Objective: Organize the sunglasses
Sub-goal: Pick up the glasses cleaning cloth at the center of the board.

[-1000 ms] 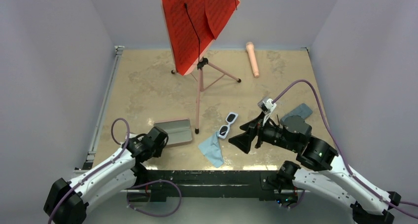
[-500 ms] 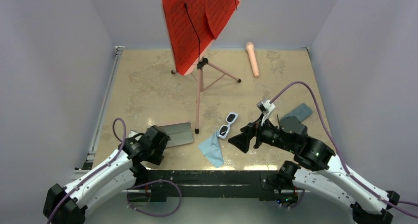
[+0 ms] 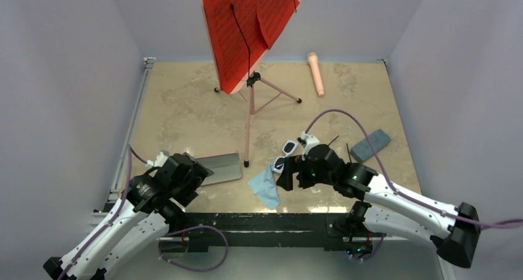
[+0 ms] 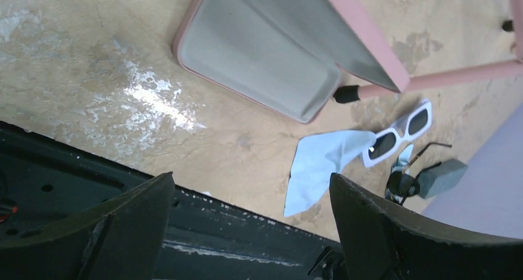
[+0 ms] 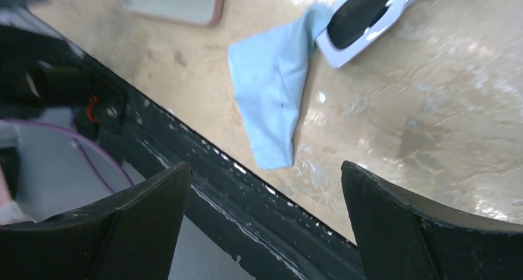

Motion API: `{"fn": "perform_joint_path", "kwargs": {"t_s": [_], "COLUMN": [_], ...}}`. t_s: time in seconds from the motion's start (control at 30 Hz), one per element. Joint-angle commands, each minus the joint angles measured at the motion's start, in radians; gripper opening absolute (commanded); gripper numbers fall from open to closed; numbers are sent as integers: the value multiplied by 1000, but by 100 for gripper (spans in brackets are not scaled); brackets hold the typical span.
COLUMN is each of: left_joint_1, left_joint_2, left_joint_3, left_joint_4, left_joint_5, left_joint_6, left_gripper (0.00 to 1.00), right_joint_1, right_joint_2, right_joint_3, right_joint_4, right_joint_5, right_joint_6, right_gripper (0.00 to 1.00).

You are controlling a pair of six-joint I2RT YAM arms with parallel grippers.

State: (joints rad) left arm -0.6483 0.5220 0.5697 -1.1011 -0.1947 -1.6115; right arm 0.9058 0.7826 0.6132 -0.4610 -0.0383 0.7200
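The white-framed sunglasses (image 3: pixel 288 149) (image 4: pixel 401 134) (image 5: pixel 369 13) lie folded on the table, one end resting on a light blue cloth (image 3: pixel 264 186) (image 5: pixel 274 95). Just right of them lie the black sunglasses (image 4: pixel 403 182); in the top view only their thin arms (image 3: pixel 333 139) show behind my right arm. My right gripper (image 3: pixel 286 176) (image 5: pixel 265 166) hovers open over the near table edge, just in front of the white pair. My left gripper (image 3: pixel 188 176) (image 4: pixel 251 177) is open and empty, close to the near side of the open pink case (image 3: pixel 219 167) (image 4: pixel 265 64).
A grey-blue flat case (image 3: pixel 370 144) (image 4: pixel 443 176) lies at the right. A pink tripod stand (image 3: pixel 250 116) holding red sheets (image 3: pixel 250 21) stands mid-table, one foot (image 4: pixel 346 94) by the pink case. A pink cylinder (image 3: pixel 316 73) lies at the back. The black front rail (image 3: pixel 259 221) borders the table.
My left gripper opened and drew back from the pink case. My right arm came down near the white sunglasses and cloth, uncovering the grey-blue case.
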Motion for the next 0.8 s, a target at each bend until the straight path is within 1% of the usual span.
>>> {"fn": "perform_joint_path", "kwargs": {"t_s": [0.0,0.07,0.1,0.13,0.17,0.2,0.23,0.33,0.47,0.57,0.77], "left_joint_1": [1,1,0,1,1,1,1,1,1,1,1], "left_joint_2": [-19,-16,-15,-14,-14,-16,-19,-30,-47,-55,-49], "left_joint_3": [129,152,158,162,162,161,158,148,143,137,117], "left_joint_4": [-124,-177,-200,-210,-214,-221,-223,-213,-210,-210,-202], "left_joint_5": [-20,-64,-92,-100,-113,-125,-130,-128,-122,-116,-100], "left_joint_6": [193,209,204,207,213,209,207,212,214,210,211], "left_gripper": [100,100,100,100,100,100,100,100,100,100,100], "right_joint_1": [187,314,351,382,406,426,447,505,512,512,503], "right_joint_2": [135,234,296,356,415,475,545,662,754,795,852], "right_joint_3": [39,126,172,212,250,284,313,390,440,447,437], "right_joint_4": [48,-49,-102,-144,-178,-208,-228,-230,-211,-199,-204], "right_joint_5": [98,219,260,277,283,293,304,299,265,231,254], "right_joint_6": [-8,-25,-28,-33,-50,-58,-53,-59,-55,-54,-43], "right_gripper": [96,95,93,90,84,81,80,75,69,62,47]}}
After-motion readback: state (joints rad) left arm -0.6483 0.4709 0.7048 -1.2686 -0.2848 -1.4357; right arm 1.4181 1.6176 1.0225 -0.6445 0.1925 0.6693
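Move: The cloth I go for lies about 9 cm to my right hand's left, roughly 1 cm ahead and some 14 cm below. The white sunglasses lie about 13 cm ahead of that hand and 2 cm left; the tripod foot stands about 10 cm ahead and 16 cm left, and the open case some 8 cm ahead and 27 cm left. From my left hand the cloth is about 22 cm right, 2 cm ahead and 10 cm below. I sink my right hand about 10 cm while drawing it some 8 cm left and as much back, towards the cloth's near end, tipping the fingers to point nearly straight down and narrowing them from wide open to about half. My left hand, still open, lifts and shifts left some 3 cm each, away from the case, then waits. ##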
